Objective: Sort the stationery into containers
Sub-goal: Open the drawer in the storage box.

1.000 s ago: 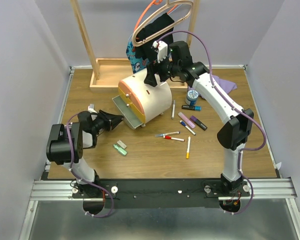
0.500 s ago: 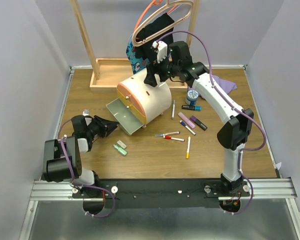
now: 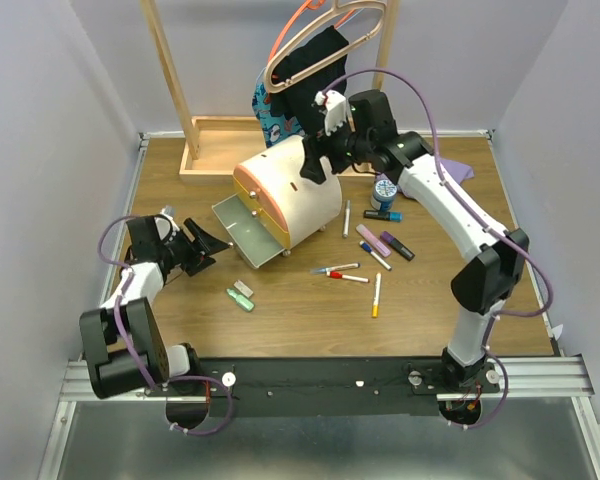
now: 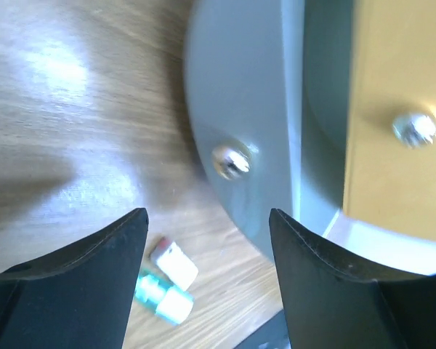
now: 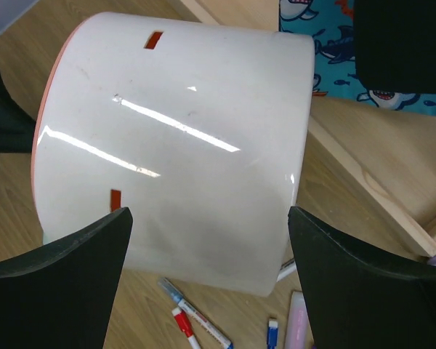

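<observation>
The cream drum-like chest (image 3: 298,190) stands mid-table, its grey bottom drawer (image 3: 242,228) pulled out to the left, with orange (image 3: 248,182) and yellow (image 4: 400,109) drawers above it. My left gripper (image 3: 202,243) is open just left of the grey drawer (image 4: 240,109), holding nothing, its knob ahead of the fingers. A grey eraser (image 4: 174,263) and a small green bottle (image 4: 163,299) lie below it. My right gripper (image 3: 315,160) hangs open over the chest (image 5: 182,145). Several pens (image 3: 352,272) and a round jar (image 3: 385,188) lie right of the chest.
A wooden rack base (image 3: 215,150) with hung clothes (image 3: 300,70) stands behind the chest. A purple cloth (image 3: 450,165) lies at the back right. More pens (image 5: 196,320) lie on the wood beside the chest's feet. Grey walls close in on three sides.
My left gripper pulled the grey drawer further out to the left, then opened, let go and drew back. The right arm shifted slightly right above the chest.
</observation>
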### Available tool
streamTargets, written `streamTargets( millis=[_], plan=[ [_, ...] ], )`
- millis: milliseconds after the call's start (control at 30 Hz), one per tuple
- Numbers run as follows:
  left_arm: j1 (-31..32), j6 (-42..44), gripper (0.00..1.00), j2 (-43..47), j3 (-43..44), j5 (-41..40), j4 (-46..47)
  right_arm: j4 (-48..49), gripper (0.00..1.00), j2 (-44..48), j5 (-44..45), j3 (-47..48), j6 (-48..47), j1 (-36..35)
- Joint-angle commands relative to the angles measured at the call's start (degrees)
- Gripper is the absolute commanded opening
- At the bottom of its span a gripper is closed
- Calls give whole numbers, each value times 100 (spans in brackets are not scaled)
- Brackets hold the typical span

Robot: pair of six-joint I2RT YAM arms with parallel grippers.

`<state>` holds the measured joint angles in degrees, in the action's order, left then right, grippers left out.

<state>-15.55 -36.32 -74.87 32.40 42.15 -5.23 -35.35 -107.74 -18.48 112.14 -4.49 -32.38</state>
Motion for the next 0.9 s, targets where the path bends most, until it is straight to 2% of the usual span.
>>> streamTargets(
  millis=[0, 67, 100, 133, 167, 233, 267, 300, 367, 433, 500, 600, 767, 867],
  plan=[
    [-80, 1459, 77, 806, 345, 485, -875, -209, 96, 815, 450, -560, -262, -75],
    [25, 1942, 76, 931, 564, 854, -909, -252, 96, 947, 486, -780, -324, -67],
    [43, 2205, 75, 922, 887, 1430, -1083, -270, 95, 1009, 460, -807, -376, -67],
    [96, 3374, 73, 869, 1125, 1689, -1407, -296, 95, 1105, 433, -842, -412, -67],
    [244, 4221, 71, 834, 1398, 1848, -2515, -331, 95, 1141, 381, -860, -447, -67],
    [455, 6294, 71, 659, 2276, 1771, -3961, -384, 94, 1264, 319, -913, -491, -67],
    [578, 8322, 70, 580, 2523, 1640, -5290, -411, 94, 1308, 301, -948, -552, -67],
    [823, 9178, 68, 501, 2830, 1421, -5817, -428, 94, 1352, 292, -1018, -588, -67],
    [1018, 10855, 62, 403, 2868, 788, -6505, -568, 94, 1440, 161, -1088, -823, -75],
    [1124, 11905, 60, 577, 2579, 402, -6648, -613, 95, 1510, 125, -1211, -922, -75],
    [1264, 12907, 60, 762, 2080, 49, -6509, -569, 95, 1659, 169, -1334, -1027, -67],
    [1502, 13770, 59, 1044, 1474, -444, -6288, -552, 94, 1844, 309, -1449, -1203, -67],
    [1703, 14494, 55, 1422, 760, -541, -5596, -525, 93, 2143, 573, -1729, -1440, -67],
    [1836, 14811, 51, 1239, 627, -550, -5479, -508, 93, 2336, 644, -1914, -1502, -67]
  ],
)
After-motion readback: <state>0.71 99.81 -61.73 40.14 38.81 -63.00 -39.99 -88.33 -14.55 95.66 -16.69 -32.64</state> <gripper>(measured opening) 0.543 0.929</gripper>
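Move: Behind and slightly right of the left hand lies the green highlighter, about 11 cm back, 4 cm right and 7 below. The white eraser is beside it, some 9 cm back and 5 right. The open drawer's knob is only about 2 cm ahead and 2 right, a little lower. From the right hand, the storage box's middle is about 10 cm left, 2 ahead and 15 below; the highlighter lies about 23 back, 23 left. Rising about 11 cm clear of the drawer knob it has already let go, the left hand then swings back some 12 cm and sinks as far towards the highlighter, drifting slightly right. Its wrist turns clockwise about 100 degrees until the fingers slant down to the right, the gap narrowing part-way. The wide-open right hand withdraws from over the box, back and right about 7 cm each way. ##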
